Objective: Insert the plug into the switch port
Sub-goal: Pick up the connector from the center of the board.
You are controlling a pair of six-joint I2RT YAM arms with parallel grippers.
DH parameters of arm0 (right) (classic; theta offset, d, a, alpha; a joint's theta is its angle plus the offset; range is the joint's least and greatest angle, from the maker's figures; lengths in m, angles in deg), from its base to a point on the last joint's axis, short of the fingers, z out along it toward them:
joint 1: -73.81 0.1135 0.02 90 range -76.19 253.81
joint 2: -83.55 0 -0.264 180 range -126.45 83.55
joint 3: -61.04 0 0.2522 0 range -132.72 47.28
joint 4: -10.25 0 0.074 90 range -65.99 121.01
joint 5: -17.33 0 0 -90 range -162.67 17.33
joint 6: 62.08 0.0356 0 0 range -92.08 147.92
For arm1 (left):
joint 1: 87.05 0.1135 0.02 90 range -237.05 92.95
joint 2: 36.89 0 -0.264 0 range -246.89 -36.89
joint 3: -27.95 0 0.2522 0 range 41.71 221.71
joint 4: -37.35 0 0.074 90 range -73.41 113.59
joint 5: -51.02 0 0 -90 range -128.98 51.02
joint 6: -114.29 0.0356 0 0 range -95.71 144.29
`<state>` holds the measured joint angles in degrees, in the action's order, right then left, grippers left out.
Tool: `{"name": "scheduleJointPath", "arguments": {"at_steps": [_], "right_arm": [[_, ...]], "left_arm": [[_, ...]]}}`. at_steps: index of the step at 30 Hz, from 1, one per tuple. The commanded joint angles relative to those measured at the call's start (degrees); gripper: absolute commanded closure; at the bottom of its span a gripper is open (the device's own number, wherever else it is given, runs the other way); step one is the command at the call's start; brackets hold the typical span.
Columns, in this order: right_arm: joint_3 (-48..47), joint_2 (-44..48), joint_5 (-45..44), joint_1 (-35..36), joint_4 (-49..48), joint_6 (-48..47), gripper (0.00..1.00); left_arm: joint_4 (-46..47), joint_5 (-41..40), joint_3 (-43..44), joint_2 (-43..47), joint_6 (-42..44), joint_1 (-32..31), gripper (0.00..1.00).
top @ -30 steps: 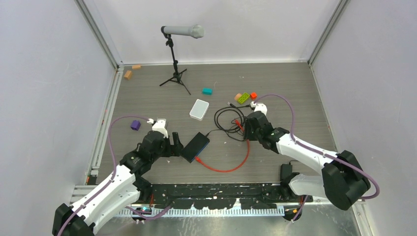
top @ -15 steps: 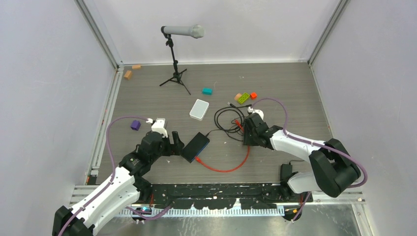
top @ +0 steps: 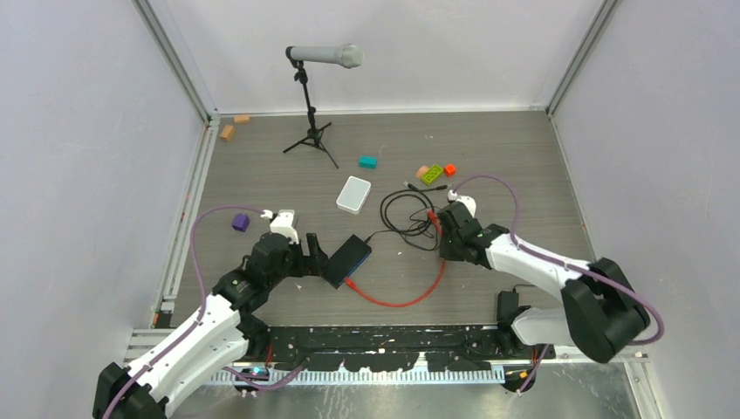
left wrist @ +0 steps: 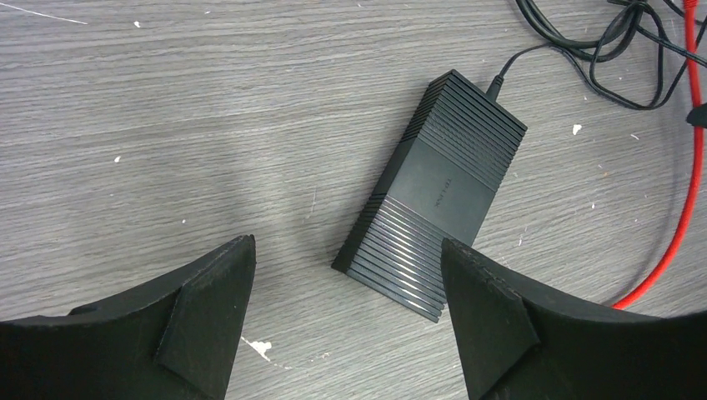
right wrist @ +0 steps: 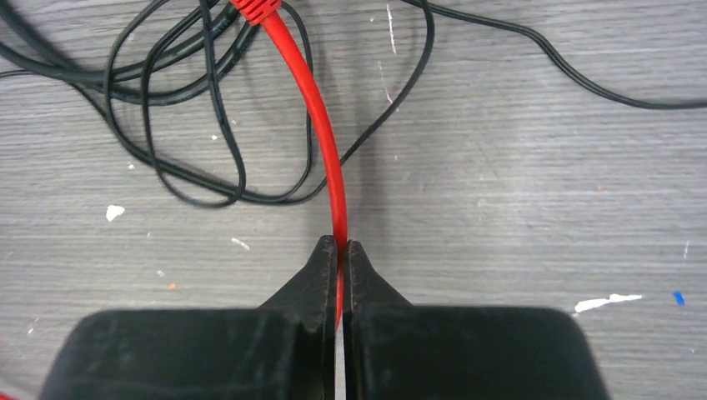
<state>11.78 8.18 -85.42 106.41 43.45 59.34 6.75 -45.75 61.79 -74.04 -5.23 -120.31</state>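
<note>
The flat black switch (top: 347, 258) (left wrist: 442, 192) lies mid-table with a blue long edge; its port is too small to make out. A thin red cable (top: 397, 302) (right wrist: 327, 142) loops from beside the switch's near corner round to the right. Its far end with the red-booted plug (top: 426, 213) (right wrist: 254, 7) rests in the black cable tangle, the tip cut off in the right wrist view. My right gripper (top: 441, 244) (right wrist: 342, 247) is shut on the red cable a little behind that plug. My left gripper (top: 316, 255) (left wrist: 346, 250) stands open just left of the switch, holding nothing.
A tangle of black cable (top: 401, 214) (right wrist: 192, 108) lies right of the switch and runs into its far end. A white box (top: 353, 194), a teal block (top: 367, 161), coloured blocks (top: 432, 173), a purple block (top: 240, 223) and a microphone stand (top: 310, 122) sit farther back.
My right gripper has closed on the red cable after shifting slightly over it. The left arm and the switch have not moved.
</note>
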Motion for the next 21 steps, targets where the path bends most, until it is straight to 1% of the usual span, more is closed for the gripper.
{"name": "scheduleJointPath", "arguments": {"at_steps": [1,5,9,13,16,21], "right_arm": [[1.6,8.3,0.9,-0.2,4.4,5.2,0.99],[3.9,14.4,2.5,-0.1,8.3,8.5,0.99],[5.8,21.0,4.3,-0.2,10.0,10.4,0.99],[5.4,25.8,5.9,0.0,12.0,10.5,1.0],[6.9,30.6,8.6,0.1,8.2,9.4,0.99],[9.4,35.6,17.4,0.4,-3.3,7.6,0.99]], "left_arm": [[3.3,0.8,-0.1,-0.3,0.8,0.3,0.18],[3.5,1.5,0.1,-0.8,0.9,0.2,0.18],[3.9,2.9,0.7,-1.2,1.3,0.3,0.18],[5.8,8.2,2.1,-0.9,0.5,0.2,0.18],[9.8,13.5,3.8,-0.1,-0.4,0.2,0.17],[18.0,18.8,6.5,-0.4,-1.6,0.2,0.15]]}}
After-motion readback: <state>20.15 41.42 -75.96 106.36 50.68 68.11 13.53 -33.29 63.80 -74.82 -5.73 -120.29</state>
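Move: The right hand, low over the board, already pinches the red cable; its free connector lies about 7 cm ahead and 2 cm left. The black switch with the blue ports is some 24 cm to that hand's left and 4 cm back, and the black cable coil about 8 cm ahead, 10 cm left. From the open, empty left hand the connector is roughly 15 cm ahead, 29 cm right and 6 cm lower, the switch 2 cm ahead, 7 cm right and 6 cm lower. Keeping its pinch on the red cable just behind the connector, the right hand lifts it some 7 cm and draws it back about 5 cm, first back and up, then nearly straight up, its left side tilting up some 20 degrees. The left hand, fingers still wide open, waits, then swings right and up over the switch towards the right hand, turning slightly clockwise. ##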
